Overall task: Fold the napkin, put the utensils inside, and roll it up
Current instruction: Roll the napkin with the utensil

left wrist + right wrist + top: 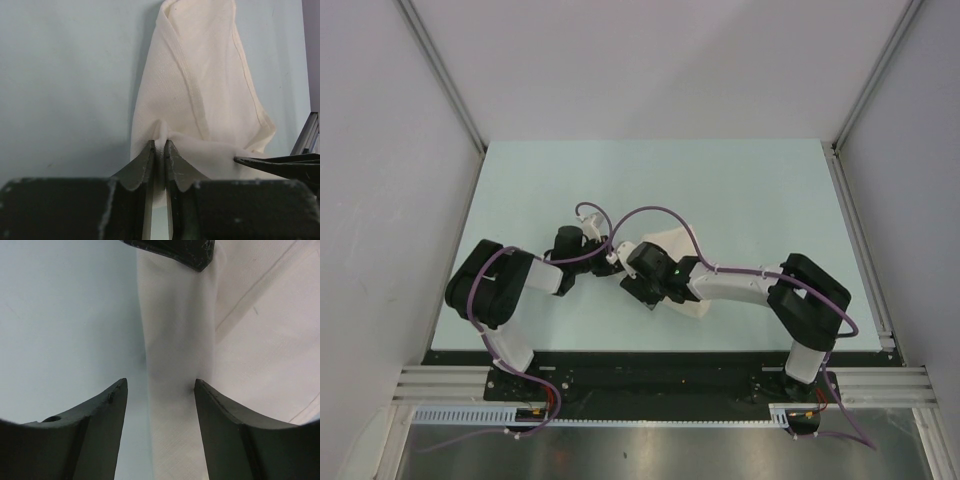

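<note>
The cream napkin [665, 245] lies bunched and folded on the pale table, mostly hidden under both wrists in the top view. In the left wrist view the napkin [200, 90] stretches away from my left gripper [159, 145], which is shut on a pinch of its near edge. In the right wrist view my right gripper [160, 385] is open, its jaws straddling a raised fold of the napkin [175, 365]; the right fingertip touches the cloth. The left gripper's tip shows at that view's top. The knife is out of view.
The pale green table [720, 190] is walled by grey panels left, right and back. Both arms [740, 285] meet near the table's middle, close to the near edge. Purple cables loop over the wrists.
</note>
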### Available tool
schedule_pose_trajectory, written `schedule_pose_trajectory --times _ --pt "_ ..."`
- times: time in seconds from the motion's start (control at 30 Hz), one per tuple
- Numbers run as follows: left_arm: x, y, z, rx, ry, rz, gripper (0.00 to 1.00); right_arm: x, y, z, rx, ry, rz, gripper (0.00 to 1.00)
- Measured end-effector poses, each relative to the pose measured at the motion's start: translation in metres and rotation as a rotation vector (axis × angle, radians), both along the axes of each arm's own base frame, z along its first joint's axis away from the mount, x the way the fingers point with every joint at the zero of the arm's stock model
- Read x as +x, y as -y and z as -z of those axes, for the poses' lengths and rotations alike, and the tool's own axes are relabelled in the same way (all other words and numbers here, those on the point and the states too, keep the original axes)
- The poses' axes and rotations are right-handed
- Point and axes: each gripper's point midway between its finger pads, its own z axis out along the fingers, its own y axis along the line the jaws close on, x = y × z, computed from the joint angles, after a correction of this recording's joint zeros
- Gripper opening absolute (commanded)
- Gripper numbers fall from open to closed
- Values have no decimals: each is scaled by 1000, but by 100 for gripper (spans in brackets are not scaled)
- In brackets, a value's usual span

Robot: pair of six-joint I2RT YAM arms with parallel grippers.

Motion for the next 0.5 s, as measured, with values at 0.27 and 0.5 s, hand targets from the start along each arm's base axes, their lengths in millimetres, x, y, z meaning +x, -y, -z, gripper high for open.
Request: schedule_pose_trajectory --times 0.27,0.5 --pt "0 0 0 0 0 0 21 3 2 10 -6 -5 8 60" --pt "-1 3 -5 -17 10 18 48 10 7 21 2 -42 33 59"
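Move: Around 2 cm ahead of the open right hand and 3 cm below it lies the napkin's rolled edge, the strip between its fingertips. The napkin's bunched corner is some 7 cm ahead and 5 cm to the left, still pinched by the left hand, right at its pads; the loose far corner is roughly 16 cm ahead and 5 cm to the right. From the left hand, that rolled edge lies about 5 cm back, 5 cm to the right, nearly level. Sinking about 2 cm onto the rolled edge, the right hand also drifts 1 cm forward and slightly right, its spread fingers coming down astride the cloth without closing. The left hand holds its place at first, then opens its fingers to let go of the bunched corner and just begins to rise. ##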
